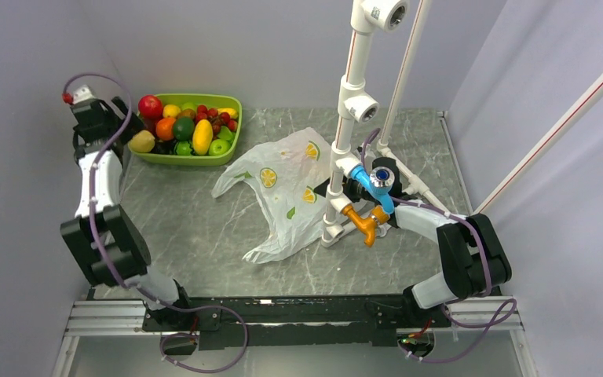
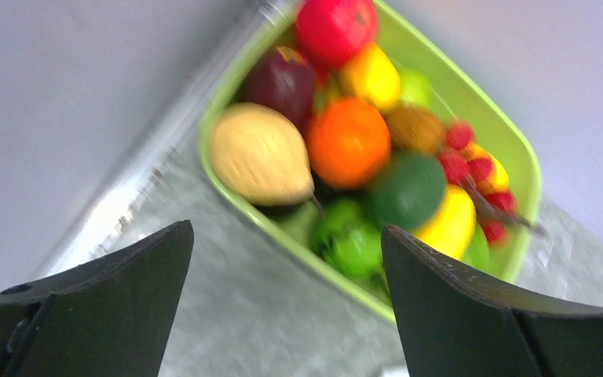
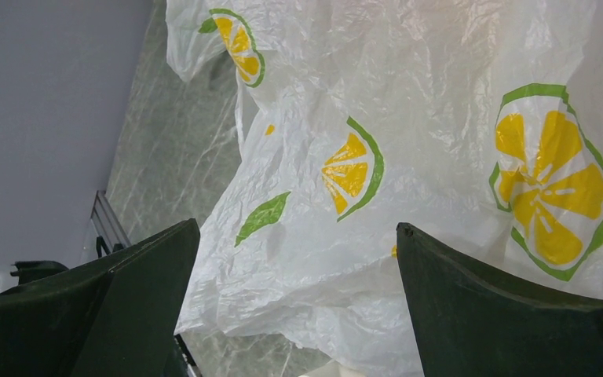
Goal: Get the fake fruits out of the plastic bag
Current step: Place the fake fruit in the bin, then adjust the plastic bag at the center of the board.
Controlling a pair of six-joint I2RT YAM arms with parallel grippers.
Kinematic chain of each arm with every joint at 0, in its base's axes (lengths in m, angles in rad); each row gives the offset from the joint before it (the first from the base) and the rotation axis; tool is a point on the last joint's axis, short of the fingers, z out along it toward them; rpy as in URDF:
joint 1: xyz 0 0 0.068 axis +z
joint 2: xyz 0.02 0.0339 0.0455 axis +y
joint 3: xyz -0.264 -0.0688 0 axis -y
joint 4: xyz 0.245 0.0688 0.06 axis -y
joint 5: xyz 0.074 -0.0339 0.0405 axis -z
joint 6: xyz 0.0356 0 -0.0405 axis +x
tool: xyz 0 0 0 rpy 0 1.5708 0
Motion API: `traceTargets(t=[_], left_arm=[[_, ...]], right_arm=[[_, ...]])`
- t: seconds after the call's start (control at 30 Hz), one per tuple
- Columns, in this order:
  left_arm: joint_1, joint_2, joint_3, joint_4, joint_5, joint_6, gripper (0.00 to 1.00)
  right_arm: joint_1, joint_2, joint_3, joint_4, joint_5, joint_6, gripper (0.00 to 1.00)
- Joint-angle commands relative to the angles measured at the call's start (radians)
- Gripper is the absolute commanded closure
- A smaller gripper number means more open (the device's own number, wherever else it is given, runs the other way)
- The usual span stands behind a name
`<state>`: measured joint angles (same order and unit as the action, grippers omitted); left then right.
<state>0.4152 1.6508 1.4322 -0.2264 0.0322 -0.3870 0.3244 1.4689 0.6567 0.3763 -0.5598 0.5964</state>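
Observation:
The plastic bag (image 1: 286, 192) lies crumpled and flat in the middle of the table, and no fruit bulges in it. It also fills the right wrist view (image 3: 408, 141). The fake fruits sit in the lime-green tray (image 1: 232, 102): a red apple (image 1: 150, 106) (image 2: 335, 27), a dull yellow round fruit (image 1: 142, 141) (image 2: 261, 155) and a long yellow fruit (image 1: 202, 136) (image 2: 449, 224). My left gripper (image 1: 129, 132) (image 2: 284, 228) hangs open and empty just outside the tray's near left corner. My right gripper (image 1: 338, 187) (image 3: 296, 225) is open at the bag's right edge, holding nothing.
A white pipe stand (image 1: 347, 118) with blue and orange fittings rises at the bag's right side, right in front of my right wrist. The tray also holds an orange (image 2: 349, 141), a dark maroon apple (image 2: 283, 78), green fruits and small strawberries. Grey walls close in the left, back and right.

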Motion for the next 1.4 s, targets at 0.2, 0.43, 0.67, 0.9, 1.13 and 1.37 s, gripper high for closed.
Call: traceTargets(t=[0.2,0.43,0.67,0.9,1.13,1.37], left_arm=[[-0.31,-0.448,-0.615,0.216,0.407,-0.151,0.13],[-0.68,-0.553,-0.894,0.443,0.457,-0.21,0.11],[-0.871,-0.379,-0.933,0.58,0.479,-0.298,0.19],[-0.927,-0.152,-0.854,0.653,0.384,-0.377,0.34],[-0.97,0.038,-0.781,0.977,0.433,-0.552,0.65],[-1.07,0.133,-0.591,1.111,0.255,-0.54,0.93]], right_arm=[[0.005,-0.005,0.013,0.024,0.019,0.006,0.01],[0.008,-0.045,0.014,-0.02,0.045,-0.017,0.01],[0.017,-0.053,0.018,-0.026,0.035,-0.017,0.01],[0.019,-0.067,0.017,-0.038,0.055,-0.021,0.01],[0.019,-0.103,0.038,-0.118,0.146,-0.025,0.01],[-0.004,-0.207,0.091,-0.336,0.396,0.045,0.04]])
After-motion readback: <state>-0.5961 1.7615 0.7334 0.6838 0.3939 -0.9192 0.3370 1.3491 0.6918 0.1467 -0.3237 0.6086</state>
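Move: The plastic bag lies spread out with its middle about 45 cm to the left hand's right, 14 cm back and some 21 cm below; the green leaf printed on it is about 5 cm nearer the base than that middle. The pear, already let go, is about 5 cm ahead and 15 cm below, and the green bin's middle 9 cm ahead and 13 cm right. From the right hand the bag's middle is about 10 cm left, 2 cm ahead and 10 cm below. The left hand leaves the bin and sweeps about 45 cm right, 20 cm back and 19 cm down to the bag, turning some 60 degrees clockwise, and its open fingers shut on a fold by the printed green leaf. While they finish closing it goes on right and a little forward, then up about 4 cm with the pinched plastic, as the right hand, still open, eases some 3 cm right. ##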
